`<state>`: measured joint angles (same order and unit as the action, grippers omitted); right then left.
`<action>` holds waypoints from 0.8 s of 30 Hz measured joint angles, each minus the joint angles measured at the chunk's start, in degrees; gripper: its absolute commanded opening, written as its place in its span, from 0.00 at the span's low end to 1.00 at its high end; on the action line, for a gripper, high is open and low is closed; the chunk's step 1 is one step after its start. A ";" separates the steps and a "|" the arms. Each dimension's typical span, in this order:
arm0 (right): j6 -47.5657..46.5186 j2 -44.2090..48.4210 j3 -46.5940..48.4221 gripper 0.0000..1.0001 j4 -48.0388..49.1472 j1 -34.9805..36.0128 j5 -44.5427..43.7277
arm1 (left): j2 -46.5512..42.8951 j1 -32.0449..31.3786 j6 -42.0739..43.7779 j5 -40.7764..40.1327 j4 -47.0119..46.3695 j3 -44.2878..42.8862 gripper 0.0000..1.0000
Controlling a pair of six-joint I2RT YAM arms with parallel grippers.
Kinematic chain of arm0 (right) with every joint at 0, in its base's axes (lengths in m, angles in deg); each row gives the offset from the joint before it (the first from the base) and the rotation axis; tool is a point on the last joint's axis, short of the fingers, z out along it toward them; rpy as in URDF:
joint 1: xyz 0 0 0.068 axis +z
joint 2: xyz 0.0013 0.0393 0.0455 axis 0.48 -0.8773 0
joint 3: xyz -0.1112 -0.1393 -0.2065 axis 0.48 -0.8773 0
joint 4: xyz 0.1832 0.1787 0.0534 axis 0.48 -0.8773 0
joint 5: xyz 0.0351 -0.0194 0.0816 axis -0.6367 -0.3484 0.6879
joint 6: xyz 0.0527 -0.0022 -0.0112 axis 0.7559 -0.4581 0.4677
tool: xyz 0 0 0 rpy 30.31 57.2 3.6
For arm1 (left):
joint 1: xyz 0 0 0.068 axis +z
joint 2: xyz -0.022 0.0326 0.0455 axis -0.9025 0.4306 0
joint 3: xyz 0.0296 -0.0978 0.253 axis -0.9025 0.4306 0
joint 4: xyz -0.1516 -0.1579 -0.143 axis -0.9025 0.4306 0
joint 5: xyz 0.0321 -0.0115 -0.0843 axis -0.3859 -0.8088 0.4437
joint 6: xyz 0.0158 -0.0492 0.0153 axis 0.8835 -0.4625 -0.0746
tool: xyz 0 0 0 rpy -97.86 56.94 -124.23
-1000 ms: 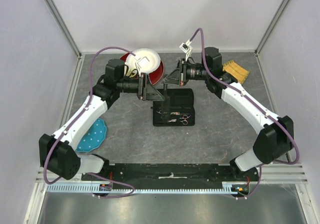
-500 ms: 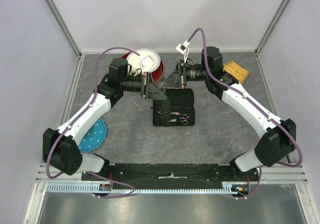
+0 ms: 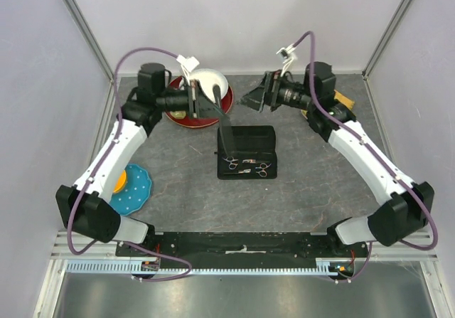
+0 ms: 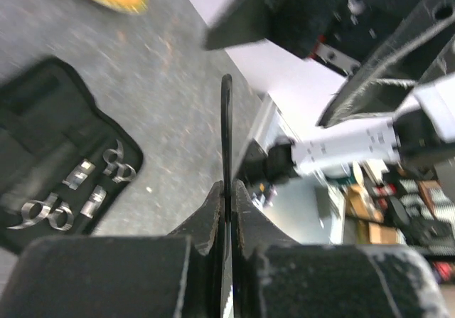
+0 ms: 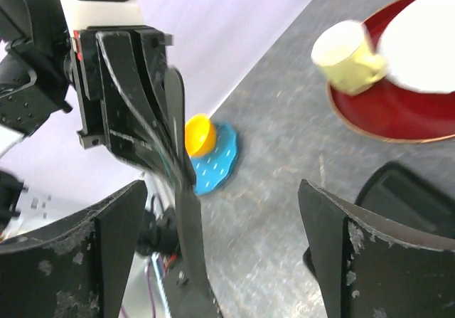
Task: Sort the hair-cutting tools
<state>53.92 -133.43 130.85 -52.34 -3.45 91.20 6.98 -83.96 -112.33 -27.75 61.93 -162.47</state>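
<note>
A slim black comb [image 3: 217,108] is clamped edge-on between the fingers of my left gripper [image 3: 204,104], above the red plate; in the left wrist view the comb [image 4: 226,126] stands up from the shut gripper [image 4: 226,190]. My right gripper [image 3: 250,99] hangs open and empty to the right of the comb, and in its own view the gripper [image 5: 222,190] faces the comb [image 5: 188,225]. The open black case [image 3: 247,141] lies mid-table with silver scissors [image 3: 263,167] strapped in it; these scissors [image 4: 117,165] also show in the left wrist view.
A red plate [image 3: 226,103] with a white bowl [image 3: 212,83] and a pale yellow cup [image 5: 348,58] sits at the back. A blue plate [image 3: 138,190] with an orange piece [image 3: 121,181] lies at the left, by the left arm.
The right gripper opened, let go of the comb and drew back to the right. The left gripper shut on the comb and carried it up and toward the back.
</note>
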 measured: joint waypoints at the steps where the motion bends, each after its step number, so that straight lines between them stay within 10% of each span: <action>1: 0.44 1.31 0.00 0.97 0.09 -0.57 -2.25 | 0.33 1.29 -0.04 -1.20 1.25 -2.19 0.02; 12: 11.43 14.95 -7.43 0.98 17.09 -0.68 -18.36 | -1.36 3.37 -19.21 -28.72 -1.62 -19.71 0.02; 24: 27.52 1.16 -1.22 0.89 37.24 -0.42 -18.86 | 0.13 3.37 -41.77 -40.54 -15.63 -23.34 0.02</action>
<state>81.44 -132.27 129.63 -15.10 -3.87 72.34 7.11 -80.59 -154.10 -68.30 46.30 -185.81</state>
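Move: The left gripper already holds the comb by its handle. The open right gripper hangs about 8 cm to its right, 3 cm ahead and slightly higher; from there the comb's middle is 7 cm left, 5 cm back and a little below. The black case lies 32 cm below the left gripper, 7 cm right and 2 cm farther out; the mug is 18 cm ahead, 17 cm left and 28 cm down. Bring the left gripper steeply up, about 24 cm, and forward with some drift left, keeping the comb pinched while turning the wrist counter-clockwise and tipping the fingers up, so the comb's free end swings towards the right gripper. Raise the right gripper about 15 cm too, first swinging right, then returning part-way left; keep its fingers wide open and tip them up some 30 degrees. ##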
